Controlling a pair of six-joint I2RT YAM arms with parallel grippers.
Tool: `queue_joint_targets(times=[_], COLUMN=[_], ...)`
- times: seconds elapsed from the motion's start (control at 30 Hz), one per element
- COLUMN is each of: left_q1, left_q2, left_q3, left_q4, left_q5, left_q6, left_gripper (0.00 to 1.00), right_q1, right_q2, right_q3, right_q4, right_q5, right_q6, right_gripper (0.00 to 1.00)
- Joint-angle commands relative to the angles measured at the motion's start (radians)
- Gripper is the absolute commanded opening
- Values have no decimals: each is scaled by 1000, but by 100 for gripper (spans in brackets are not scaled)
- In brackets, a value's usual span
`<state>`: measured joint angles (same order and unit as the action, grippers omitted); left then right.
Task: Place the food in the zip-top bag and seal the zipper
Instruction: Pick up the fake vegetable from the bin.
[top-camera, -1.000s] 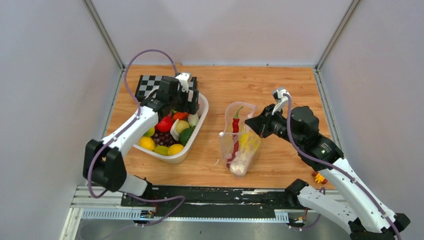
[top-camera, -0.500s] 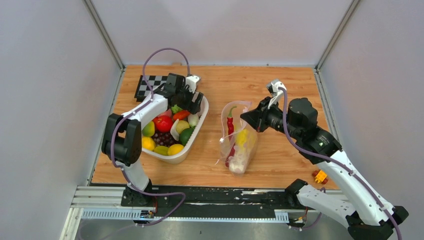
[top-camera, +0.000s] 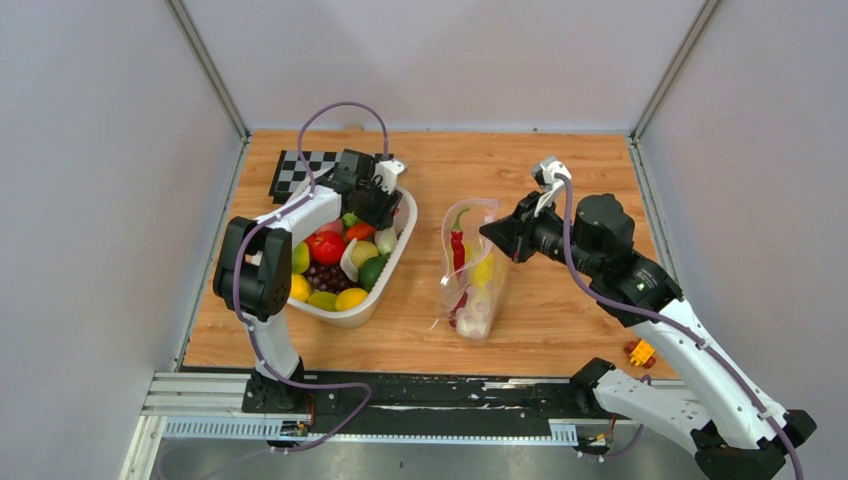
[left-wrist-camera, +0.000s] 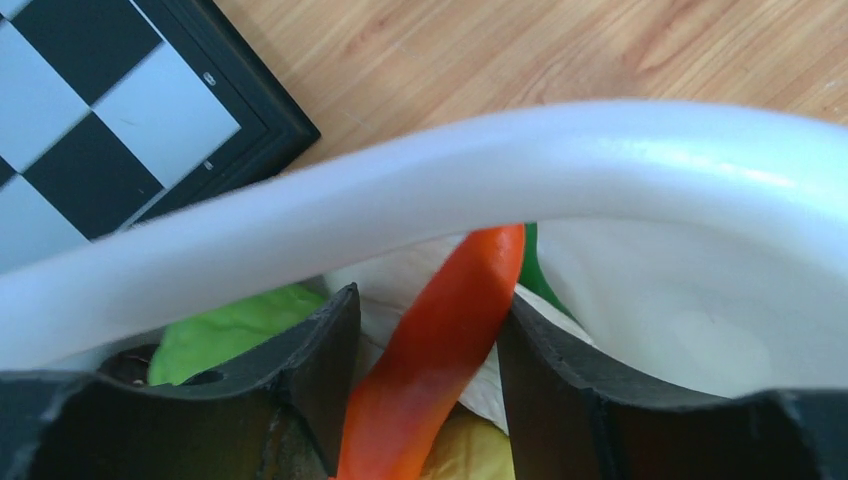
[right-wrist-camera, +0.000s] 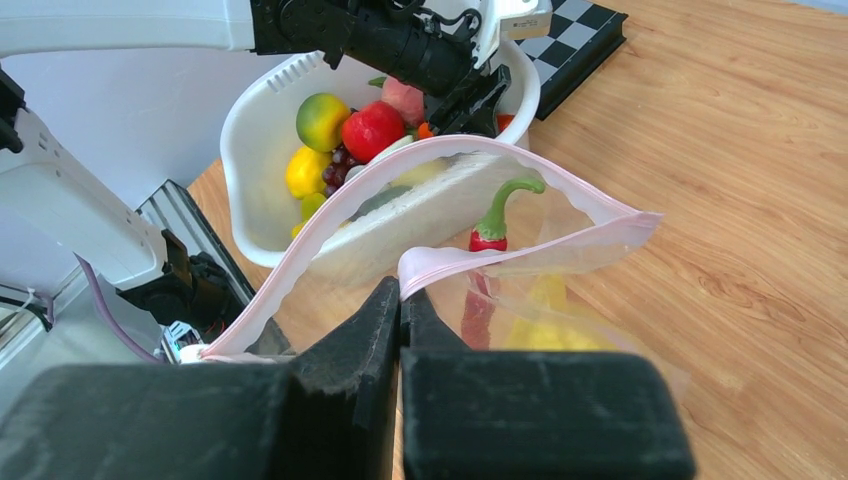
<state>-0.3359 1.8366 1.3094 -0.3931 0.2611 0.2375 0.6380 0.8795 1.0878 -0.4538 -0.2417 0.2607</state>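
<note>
My left gripper (top-camera: 375, 205) is down in the far end of the white basket (top-camera: 395, 262). Its fingers stand open on either side of an orange carrot (left-wrist-camera: 440, 330), which lies slanted between them and nearly touches both. More food fills the basket: a tomato (top-camera: 325, 246), lemons, limes, grapes. The clear zip-top bag (top-camera: 478, 290) stands mid-table with a red chili (top-camera: 457, 245) and yellow and white pieces inside. My right gripper (right-wrist-camera: 402, 290) is shut on the bag's near mouth edge, on the pink zipper (right-wrist-camera: 300, 255), and holds the mouth open.
A black-and-white checkerboard (top-camera: 300, 165) lies behind the basket at the table's far left. A small orange and yellow part (top-camera: 640, 352) sits near the front right edge. The basket rim (left-wrist-camera: 500, 160) arches just beyond my left fingers. Grey walls enclose the table.
My left gripper has dropped into the basket's far end and its jaws have narrowed around the carrot. The right gripper has drawn the bag's mouth slightly left and upright.
</note>
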Motion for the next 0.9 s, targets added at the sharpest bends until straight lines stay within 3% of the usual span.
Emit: queue_joint_targets(times=[0.0,0.17,0.27,0.57,0.87], left_q1=[-1,-1,-1,-2,-1], left_q2=[-28,-49,-101,-429,-611], left_q3=[-31,-38,-52,-140,-164], left_q4=[-7,-12,-10,141,222], left_q5=[11,15,6,-15,-24], left_q6=[21,3,-19,-196,-344], left_gripper=[54,34,30,24,22], right_q1=[-2,-2,-2,-2,-3], right_q2=[2,-3,-13,-41,-57], right_q3=[36,41,37,-4,-19], right_q4=[67,79,77,72,100], right_q5=[12,15,25,45,31], right_q6=[-12,-9,-3,28,86], right_gripper=[0,0,0,0,0])
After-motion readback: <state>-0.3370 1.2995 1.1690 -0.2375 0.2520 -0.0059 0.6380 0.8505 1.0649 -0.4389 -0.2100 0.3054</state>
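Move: The fake vegetable, an orange carrot, already lies between the left hand's part-open fingers, its middle within 2 cm to the left and just below. The white eggplant is about 3 cm nearer the base than that hand and level sideways, and the green guava some 6 cm to its left and 2 cm farther out, both a little lower. From the right hand, which holds the bag, the carrot is roughly 20 cm ahead, 20 cm left and 26 cm below. The left hand stays nearly in place in the bin while its fingers close from about two-thirds open to pinch the carrot around its middle. Then it speeds almost straight up with it, about 19 cm, out of the bin and easing back some 4 cm from the far rim, while the wrist tilts the fingertips up by roughly 30 degrees towards forward and right, the grip holding. ##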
